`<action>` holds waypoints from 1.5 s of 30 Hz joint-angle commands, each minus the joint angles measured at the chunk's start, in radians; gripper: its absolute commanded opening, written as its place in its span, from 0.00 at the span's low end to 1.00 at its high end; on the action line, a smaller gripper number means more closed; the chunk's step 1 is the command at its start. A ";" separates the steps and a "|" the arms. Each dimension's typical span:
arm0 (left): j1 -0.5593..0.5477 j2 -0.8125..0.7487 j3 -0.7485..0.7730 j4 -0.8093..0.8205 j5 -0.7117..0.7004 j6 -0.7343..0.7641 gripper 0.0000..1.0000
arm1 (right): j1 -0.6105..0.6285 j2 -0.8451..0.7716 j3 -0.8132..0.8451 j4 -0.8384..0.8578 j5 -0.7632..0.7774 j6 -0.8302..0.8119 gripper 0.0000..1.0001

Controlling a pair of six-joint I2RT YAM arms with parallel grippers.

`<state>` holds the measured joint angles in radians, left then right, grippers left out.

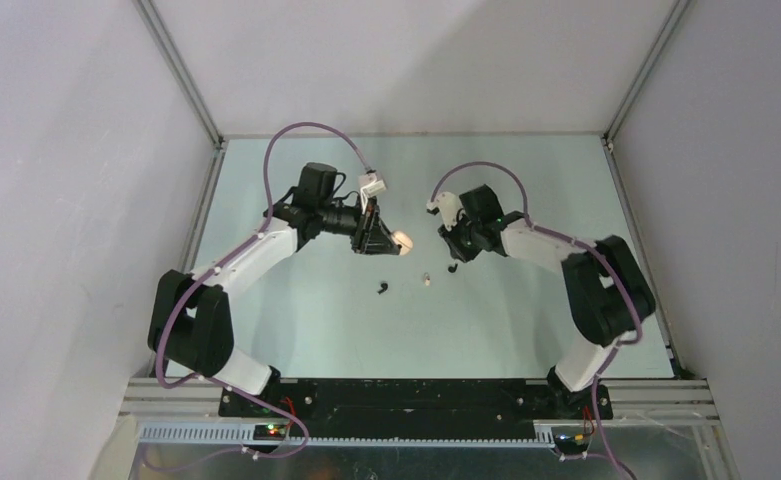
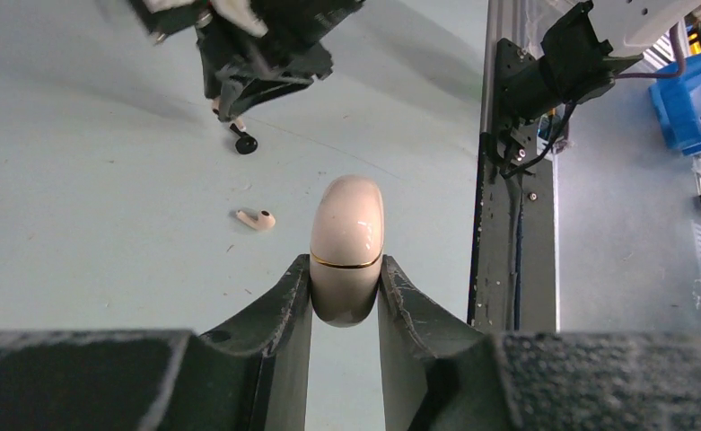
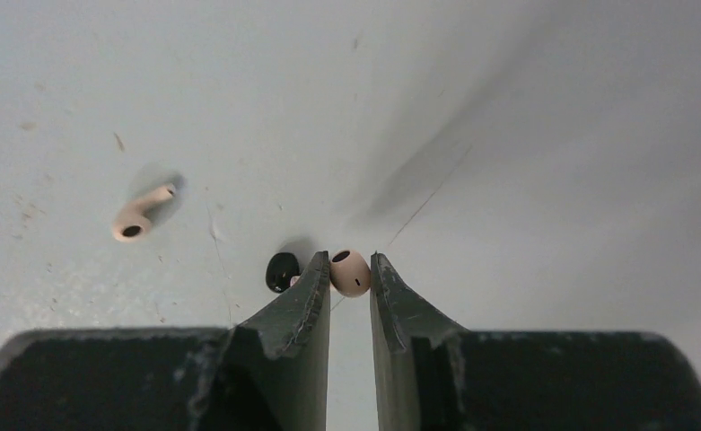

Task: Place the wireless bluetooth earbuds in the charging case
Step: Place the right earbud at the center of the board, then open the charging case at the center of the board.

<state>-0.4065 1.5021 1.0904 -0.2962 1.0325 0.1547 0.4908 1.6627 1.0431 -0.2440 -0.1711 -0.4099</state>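
My left gripper (image 1: 394,240) is shut on the cream charging case (image 2: 346,242), which it holds above the table; a gold seam runs round the case and its lid looks closed. My right gripper (image 3: 350,262) is low over the table, shut on a cream earbud (image 3: 350,273) at its fingertips. A black earbud (image 3: 282,271) lies just left of its left finger, also seen in the top view (image 1: 453,267). A second cream earbud (image 3: 140,216) lies loose further left, and shows in the left wrist view (image 2: 257,218). Another black earbud (image 1: 382,290) lies nearer the bases.
The pale green table (image 1: 526,330) is walled by grey panels. In the left wrist view, a metal frame rail (image 2: 508,180) and a blue bin (image 2: 692,99) stand beyond the table's edge. The two grippers are close together at mid-table.
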 commanded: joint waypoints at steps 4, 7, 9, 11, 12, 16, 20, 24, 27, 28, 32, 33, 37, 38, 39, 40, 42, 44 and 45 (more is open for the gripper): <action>-0.055 -0.028 0.004 -0.016 -0.042 0.090 0.00 | -0.040 0.094 0.107 -0.080 -0.076 0.094 0.21; -0.091 -0.029 0.009 -0.042 -0.073 0.124 0.00 | -0.031 0.120 0.130 -0.113 -0.056 0.084 0.32; -0.109 -0.029 0.011 -0.048 -0.086 0.133 0.00 | -0.032 0.124 0.141 -0.130 -0.057 0.083 0.42; -0.122 -0.029 0.018 -0.060 -0.098 0.145 0.00 | -0.036 0.104 0.146 -0.140 -0.059 0.083 0.52; -0.127 -0.026 0.022 -0.063 -0.102 0.148 0.00 | -0.043 0.077 0.147 -0.144 -0.064 0.084 0.55; -0.131 -0.023 0.029 -0.076 -0.100 0.156 0.00 | -0.079 -0.041 0.146 -0.168 -0.116 0.088 0.67; -0.135 -0.026 0.030 -0.077 -0.090 0.156 0.00 | -0.123 -0.204 0.146 -0.228 -0.364 0.084 0.69; -0.140 -0.017 0.033 -0.080 -0.084 0.159 0.00 | -0.110 -0.348 0.119 -0.264 -0.614 0.057 0.72; -0.146 -0.003 0.045 -0.101 -0.074 0.170 0.00 | -0.040 -0.412 0.096 -0.256 -0.672 0.037 0.76; -0.147 -0.002 0.050 -0.106 -0.072 0.173 0.00 | -0.025 -0.416 0.093 -0.257 -0.671 0.028 0.76; -0.159 -0.001 0.061 -0.138 -0.053 0.200 0.00 | 0.059 -0.383 0.092 -0.237 -0.595 0.028 0.78; -0.162 -0.003 0.063 -0.153 -0.046 0.210 0.00 | 0.075 -0.374 0.090 -0.233 -0.562 0.028 0.79; -0.162 -0.016 0.070 -0.185 -0.003 0.237 0.00 | 0.086 -0.341 0.074 -0.202 -0.510 0.031 0.82; -0.163 -0.020 0.072 -0.189 0.010 0.243 0.00 | 0.088 -0.337 0.071 -0.195 -0.504 0.031 0.82; -0.163 -0.023 0.072 -0.194 0.017 0.245 0.00 | 0.089 -0.334 0.068 -0.193 -0.503 0.030 0.82; -0.162 -0.024 0.073 -0.197 0.020 0.246 0.00 | 0.092 -0.333 0.066 -0.193 -0.503 0.029 0.82; -0.162 -0.023 0.077 -0.207 0.028 0.249 0.00 | 0.095 -0.329 0.066 -0.195 -0.499 0.024 0.83; -0.163 -0.019 0.082 -0.218 0.036 0.257 0.00 | 0.096 -0.325 0.066 -0.194 -0.489 0.023 0.83; -0.163 -0.020 0.084 -0.223 0.038 0.260 0.00 | 0.095 -0.320 0.065 -0.192 -0.486 0.023 0.84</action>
<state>-0.5621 1.5043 1.1263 -0.4908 1.0145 0.3717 0.5785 1.3388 1.1011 -0.4648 -0.6785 -0.3740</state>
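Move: The right hand holds the right earbud above its bare spot on the board, roughly 5 cm below and 1 cm back and right. A black earbud lies about 6 cm back from the hand, level sideways, and another light earbud about 8 cm back and 6 cm left, both on the board. The case in the left hand is about 9 cm back, 13 cm left and 12 cm higher. From the left hand the spot is 8 cm ahead, 15 cm right and some 17 cm down. The right hand sinks about 4 cm to the board ahead of the black earbud and opens its fingers, letting go of the right earbud, then climbs steeply some 23 cm while swinging back and left and turning counter-clockwise, before dipping about 6 cm to the case with its fingers spread wide on either side of the case's free end, no touch made out. Meanwhile the left hand keeps its grip on the case and draws it about 5 cm back and a little to the right, turning clockwise some 13 degrees, to meet it. ##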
